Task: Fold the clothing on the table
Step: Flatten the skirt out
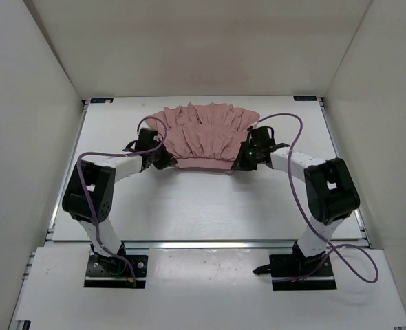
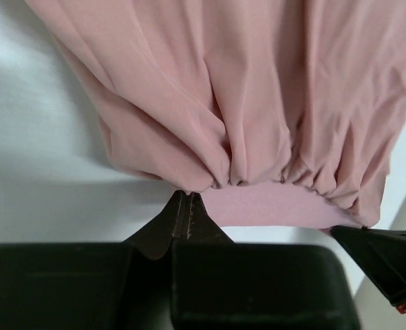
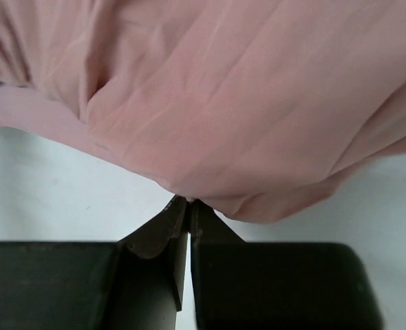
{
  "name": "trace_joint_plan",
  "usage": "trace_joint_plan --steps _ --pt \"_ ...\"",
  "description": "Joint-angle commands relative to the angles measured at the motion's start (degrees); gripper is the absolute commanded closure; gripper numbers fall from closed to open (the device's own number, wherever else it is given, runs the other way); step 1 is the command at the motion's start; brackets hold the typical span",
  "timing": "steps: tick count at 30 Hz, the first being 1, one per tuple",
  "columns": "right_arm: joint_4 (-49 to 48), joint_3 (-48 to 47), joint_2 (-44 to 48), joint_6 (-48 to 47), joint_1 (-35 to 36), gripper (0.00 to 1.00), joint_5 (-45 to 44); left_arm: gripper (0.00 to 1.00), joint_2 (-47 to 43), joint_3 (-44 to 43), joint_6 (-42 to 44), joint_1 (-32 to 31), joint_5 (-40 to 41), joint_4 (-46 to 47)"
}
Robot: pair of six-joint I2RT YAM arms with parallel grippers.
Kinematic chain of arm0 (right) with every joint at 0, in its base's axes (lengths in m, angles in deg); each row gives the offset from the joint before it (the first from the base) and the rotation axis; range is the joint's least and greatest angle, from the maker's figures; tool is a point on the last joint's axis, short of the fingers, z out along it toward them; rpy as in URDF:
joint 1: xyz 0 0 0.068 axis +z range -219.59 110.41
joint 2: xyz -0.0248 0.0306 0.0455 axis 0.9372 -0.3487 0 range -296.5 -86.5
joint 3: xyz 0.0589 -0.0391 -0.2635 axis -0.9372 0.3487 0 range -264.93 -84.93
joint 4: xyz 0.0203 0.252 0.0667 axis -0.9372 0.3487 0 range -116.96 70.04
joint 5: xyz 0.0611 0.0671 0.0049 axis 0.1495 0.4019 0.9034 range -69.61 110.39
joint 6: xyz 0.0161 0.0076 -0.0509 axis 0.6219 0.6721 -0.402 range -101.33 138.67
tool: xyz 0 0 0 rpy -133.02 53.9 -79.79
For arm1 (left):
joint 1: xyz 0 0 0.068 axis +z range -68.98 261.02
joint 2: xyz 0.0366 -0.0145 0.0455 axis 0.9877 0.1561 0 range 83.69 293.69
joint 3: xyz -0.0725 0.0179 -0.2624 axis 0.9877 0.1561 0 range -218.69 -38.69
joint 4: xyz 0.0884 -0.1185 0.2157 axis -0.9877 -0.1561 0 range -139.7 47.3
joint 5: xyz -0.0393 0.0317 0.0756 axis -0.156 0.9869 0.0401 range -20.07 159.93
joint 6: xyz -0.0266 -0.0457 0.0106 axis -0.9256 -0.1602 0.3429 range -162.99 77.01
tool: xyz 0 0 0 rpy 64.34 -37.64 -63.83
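Note:
The clothing (image 1: 203,134), a dusty-pink pleated skirt, lies spread at the back middle of the table (image 1: 203,206), ruffled hem farthest from me and waistband nearest. My left gripper (image 1: 163,160) sits at the waistband's left end and my right gripper (image 1: 242,162) at its right end. In the left wrist view the left gripper (image 2: 187,196) is shut, its tips pinching the clothing (image 2: 258,103) where the gathers meet the flat waistband (image 2: 272,206). In the right wrist view the right gripper (image 3: 189,203) is shut on a lower fold of the clothing (image 3: 223,103).
White walls (image 1: 31,82) close in the table on three sides. A metal rail (image 1: 203,244) runs along the front edge. Purple cables (image 1: 296,130) loop off both arms. Part of the right arm (image 2: 385,265) shows at the lower right of the left wrist view.

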Motion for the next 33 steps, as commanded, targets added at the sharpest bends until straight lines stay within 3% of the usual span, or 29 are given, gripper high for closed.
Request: trace_joint_plan --steps 1,7,11,15,19,21,23,27,33 --pt "2.81 2.0 7.88 -1.88 -1.42 1.0 0.03 1.0 -8.97 0.34 1.35 0.3 -1.66 -5.11" --pt "8.96 14.65 21.68 -2.15 1.21 1.0 1.17 1.0 -26.44 15.97 2.59 -1.81 -0.95 -14.26" --pt "12.83 23.18 31.96 -0.48 5.17 1.0 1.7 1.0 -38.75 23.55 -1.37 -5.59 -1.93 -18.12" --pt "14.5 30.83 40.56 1.89 7.54 1.0 5.38 1.0 -45.63 30.31 -6.37 -11.39 -1.04 -20.78" --pt "18.1 31.39 46.2 0.76 4.14 1.0 8.89 1.0 -52.57 32.88 -8.58 -7.02 -7.09 -20.51" --pt "21.44 27.18 46.12 -1.78 0.8 1.0 11.87 1.0 -52.32 28.67 -8.76 -4.28 -9.12 -19.46" --pt "22.15 18.59 43.85 -5.38 -3.95 1.0 15.31 1.0 -46.29 19.56 -7.09 -2.09 -11.33 -19.98" --pt "18.31 6.01 32.34 -9.61 -9.68 1.0 19.89 1.0 -31.18 6.44 -4.63 0.55 -14.76 -17.8" --pt "10.64 -9.19 9.25 -11.46 -11.36 1.0 21.13 1.0 -12.11 0.11 -9.37 6.44 -18.53 -5.68"
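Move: The skirt, held shut in both hands by the ends of its waistband, spreads with its middle about 10 cm ahead and 10 cm right of the left hand, 11 cm ahead and 10 cm left of the right. The waistband's middle is about level with both hands, 10 cm inward of each; the ruffled hem's middle lies 22 cm ahead and 11 cm right of the left hand. All lie some 2 cm below the hands. Keeping the waistband ends pinched, both hands lift, sweep back about 22 cm, then swing forward and up. ##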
